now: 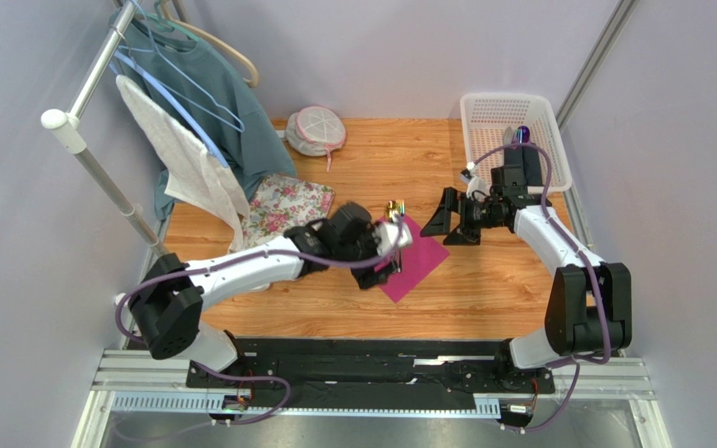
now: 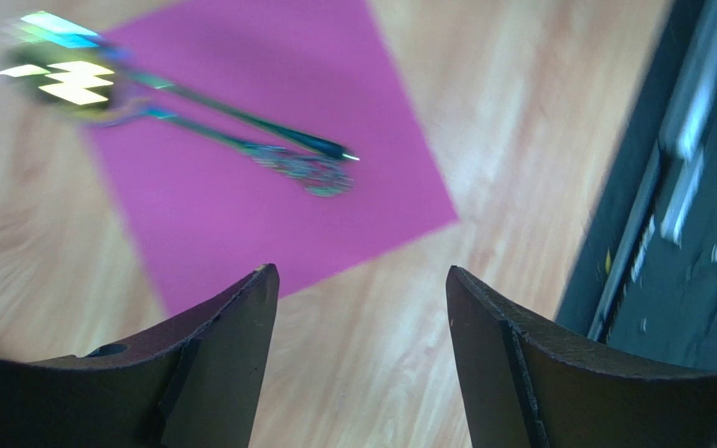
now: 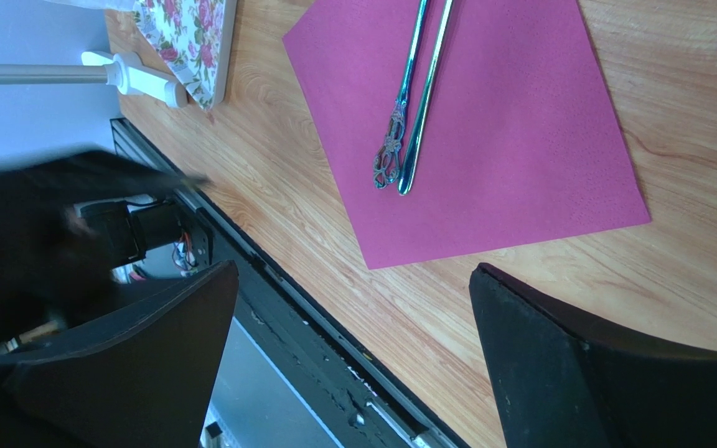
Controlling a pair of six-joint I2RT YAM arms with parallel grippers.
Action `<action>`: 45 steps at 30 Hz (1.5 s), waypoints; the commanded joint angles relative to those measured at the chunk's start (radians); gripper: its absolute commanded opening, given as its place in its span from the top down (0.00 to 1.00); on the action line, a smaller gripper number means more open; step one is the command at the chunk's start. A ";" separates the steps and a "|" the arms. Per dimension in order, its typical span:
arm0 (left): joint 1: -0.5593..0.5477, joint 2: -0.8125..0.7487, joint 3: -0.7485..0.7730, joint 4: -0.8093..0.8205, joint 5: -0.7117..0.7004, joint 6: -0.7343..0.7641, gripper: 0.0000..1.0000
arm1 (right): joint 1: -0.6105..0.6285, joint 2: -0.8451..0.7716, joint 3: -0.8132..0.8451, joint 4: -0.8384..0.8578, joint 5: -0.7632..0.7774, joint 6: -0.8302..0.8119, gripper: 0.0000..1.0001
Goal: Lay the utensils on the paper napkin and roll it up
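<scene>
The magenta paper napkin (image 1: 416, 259) lies flat on the wooden table like a diamond. It also shows in both wrist views (image 2: 269, 168) (image 3: 521, 140). Two shiny utensils (image 2: 241, 131) (image 3: 411, 103) lie side by side on it. Their handles end near its middle, and their gold heads (image 1: 395, 207) stick out past its far corner. My left gripper (image 1: 383, 266) (image 2: 360, 280) hovers over the napkin's near left edge, open, with only bare wood between its fingers. My right gripper (image 1: 448, 227) (image 3: 348, 280) hangs just right of the napkin, open and holding nothing.
A floral cloth (image 1: 287, 205) (image 3: 194, 37) lies left of the napkin. Behind it stands a rack with a teal shirt and a white towel (image 1: 194, 168). A white basket (image 1: 512, 121) holding a purple-tipped item sits back right. A mesh pouch (image 1: 315, 131) lies at the back.
</scene>
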 commanded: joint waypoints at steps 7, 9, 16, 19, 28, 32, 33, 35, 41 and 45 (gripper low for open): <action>-0.268 0.138 -0.051 0.127 0.043 0.423 0.36 | -0.006 0.082 0.027 0.021 -0.061 0.002 0.00; -0.268 0.167 -0.052 0.139 0.045 0.440 0.38 | -0.005 0.086 0.025 0.020 -0.070 -0.009 0.00; -0.267 0.220 -0.066 0.153 0.077 0.520 0.58 | -0.005 0.112 0.059 -0.034 -0.098 -0.048 0.00; -0.264 0.253 -0.056 0.149 0.086 0.521 0.66 | -0.006 0.111 0.062 -0.048 -0.099 -0.062 0.00; -0.204 0.343 0.010 0.153 0.132 0.483 0.65 | -0.005 0.095 0.059 -0.060 -0.116 -0.073 0.00; -0.192 0.343 0.020 0.136 0.144 0.495 0.64 | -0.005 0.094 0.059 -0.060 -0.115 -0.075 0.00; -0.191 0.342 0.020 0.136 0.146 0.495 0.64 | -0.005 0.094 0.059 -0.060 -0.118 -0.073 0.00; -0.190 0.336 0.021 0.130 0.155 0.498 0.63 | -0.005 0.095 0.059 -0.060 -0.118 -0.075 0.00; -0.175 0.340 0.023 0.113 0.175 0.501 0.62 | -0.006 0.095 0.061 -0.060 -0.118 -0.073 0.00; -0.173 0.354 0.020 0.107 0.178 0.506 0.62 | -0.006 0.095 0.061 -0.061 -0.112 -0.076 0.00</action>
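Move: The napkin's near corner, where I'm heading, lies about 6 cm back and 5 cm to the right of my left hand, some 13 cm below. The spoon's middle is roughly 11 cm ahead and 5 cm to the right of that hand, down on the napkin, with the fork alongside about 2 cm farther right. From my right hand the same corner is around 13 cm back, 10 cm left and 12 cm below. I bring my left hand down about 12 cm, swinging back and to the right over the napkin's near corner. It overshoots backward, then comes some 3 cm forward again near the table, turning about 35 degrees clockwise while the fingers narrow to roughly half their gap. They end astride the corner, not shut; contact can't be seen. My wide-open right hand dips some 2 cm. ##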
